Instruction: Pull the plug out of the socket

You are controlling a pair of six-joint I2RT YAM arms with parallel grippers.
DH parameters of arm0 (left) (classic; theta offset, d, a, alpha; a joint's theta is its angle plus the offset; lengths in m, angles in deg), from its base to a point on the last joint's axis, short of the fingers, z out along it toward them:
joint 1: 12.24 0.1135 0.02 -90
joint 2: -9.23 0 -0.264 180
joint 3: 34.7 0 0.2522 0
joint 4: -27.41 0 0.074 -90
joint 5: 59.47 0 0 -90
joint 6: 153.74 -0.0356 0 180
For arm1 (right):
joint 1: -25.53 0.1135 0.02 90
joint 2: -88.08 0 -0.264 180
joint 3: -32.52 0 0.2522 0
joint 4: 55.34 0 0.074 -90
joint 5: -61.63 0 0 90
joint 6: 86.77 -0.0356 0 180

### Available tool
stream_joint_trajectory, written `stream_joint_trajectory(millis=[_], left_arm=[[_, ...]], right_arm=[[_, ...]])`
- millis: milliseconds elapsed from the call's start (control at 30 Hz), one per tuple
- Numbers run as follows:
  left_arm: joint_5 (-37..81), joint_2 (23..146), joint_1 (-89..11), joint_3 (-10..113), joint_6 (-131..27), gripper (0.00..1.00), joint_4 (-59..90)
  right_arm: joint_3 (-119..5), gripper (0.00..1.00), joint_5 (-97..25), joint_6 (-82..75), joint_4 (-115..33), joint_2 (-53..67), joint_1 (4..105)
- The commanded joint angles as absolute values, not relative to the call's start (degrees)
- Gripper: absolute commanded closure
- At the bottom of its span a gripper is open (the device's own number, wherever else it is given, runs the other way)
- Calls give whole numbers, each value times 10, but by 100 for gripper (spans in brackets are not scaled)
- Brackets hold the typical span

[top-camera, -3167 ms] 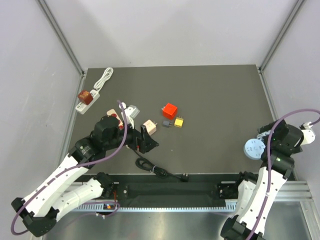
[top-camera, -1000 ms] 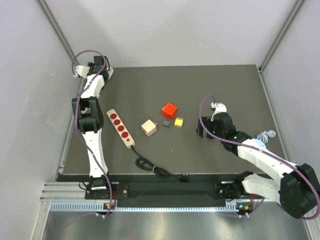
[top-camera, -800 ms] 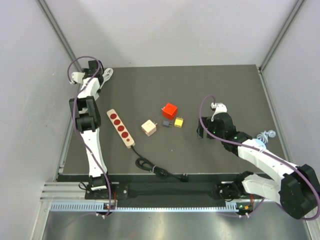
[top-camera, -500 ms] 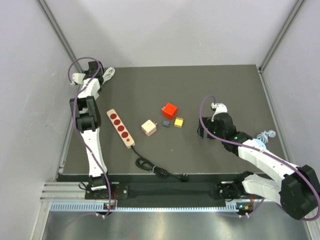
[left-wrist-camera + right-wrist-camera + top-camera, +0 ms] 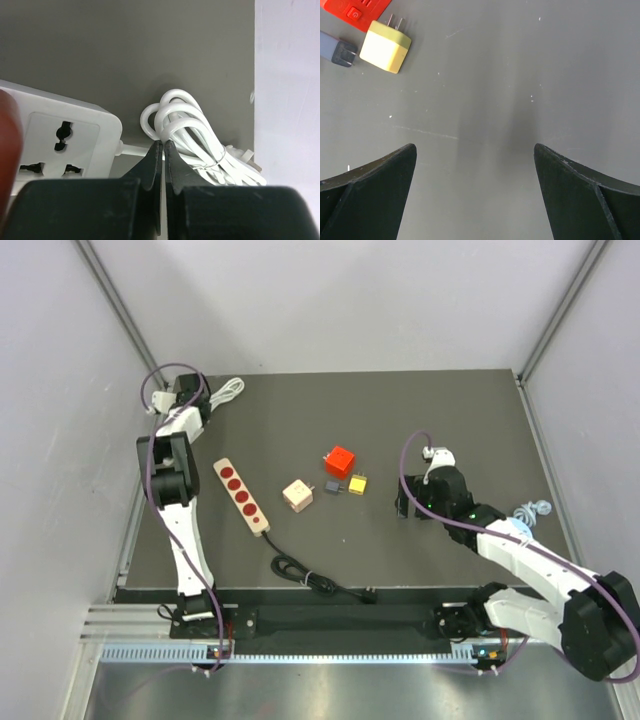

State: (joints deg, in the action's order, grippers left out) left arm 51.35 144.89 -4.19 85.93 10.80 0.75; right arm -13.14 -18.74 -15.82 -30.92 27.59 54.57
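The white socket strip (image 5: 60, 145) lies at the left of the left wrist view, one of its outlets bare. A red-brown plug (image 5: 7, 150) shows blurred at the left edge of that view, seated on the strip. The strip's white coiled cable (image 5: 185, 135) (image 5: 228, 390) lies at the table's far left corner. My left gripper (image 5: 163, 144) (image 5: 203, 400) is shut, its tips against a loop of that cable, right of the strip; nothing shows between the jaws. In the top view the arm hides the strip and the plug. My right gripper (image 5: 475, 160) (image 5: 405, 502) hangs open over bare mat.
A beige power strip with red outlets (image 5: 241, 495) and its black cord (image 5: 315, 580) lie at the left front. A beige cube (image 5: 298, 495), a red adapter (image 5: 340, 460), a yellow adapter (image 5: 357, 483) (image 5: 385, 46) and a grey one (image 5: 340, 52) sit mid-table. The white side wall (image 5: 287, 100) stands just beyond the cable.
My left gripper has gone from open to shut at the far left corner, and the white cable coil has shifted a little to the right. The right arm has moved in from the right.
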Motion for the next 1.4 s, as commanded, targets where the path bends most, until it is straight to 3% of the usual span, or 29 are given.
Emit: stream_joint_trajectory(millis=[0, 300, 900, 967, 1033, 1067, 1167, 1200, 1367], left_arm=[[457, 1410, -49, 807, 74, 100, 22], [382, 1326, -84, 696, 25, 100, 31], [398, 1174, -221, 598, -155, 100, -1], [416, 1169, -219, 616, -186, 84, 0], [430, 1175, -216, 642, -216, 49, -23], [438, 1184, -208, 673, -221, 41, -51], [409, 1204, -174, 704, -225, 29, -62], [380, 1211, -163, 724, -224, 19, -62], [309, 1304, -95, 847, -209, 16, -117]], right_arm=[[-154, 0, -180, -155, -309, 303, 552], [-149, 0, -190, -167, -284, 332, 552], [-166, 0, -226, -191, -280, 333, 553], [-169, 0, -232, -191, -281, 327, 553], [-170, 0, -234, -189, -281, 326, 554], [-171, 0, -233, -188, -283, 325, 554], [-172, 0, -231, -184, -285, 324, 554], [-173, 0, -230, -183, -284, 324, 555], [-167, 0, -229, -180, -284, 323, 555]])
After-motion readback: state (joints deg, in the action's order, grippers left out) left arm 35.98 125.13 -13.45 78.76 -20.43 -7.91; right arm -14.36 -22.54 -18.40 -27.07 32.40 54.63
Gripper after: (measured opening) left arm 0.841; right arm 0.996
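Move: My left hand, shut low at the near loops of the white cord, heads for open table about 11 cm back and 22 cm to its right. The white power strip's middle is some 12 cm back and 4 cm left, and the cord bundle's middle about 5 cm ahead and 5 cm right. The red-dotted strip's middle lies 29 cm back, 15 cm right. From my right hand that open spot is about 24 cm ahead, 35 cm left. With fingers already shut at the white cord, my left hand sweeps low to the right and back, about 22 cm right and 11 cm back, drawing the cord away from the left wall while turning some 40 degrees clockwise. Then I open wide and rise about 10 cm, swinging forward and left again, back towards the cord bundle. ##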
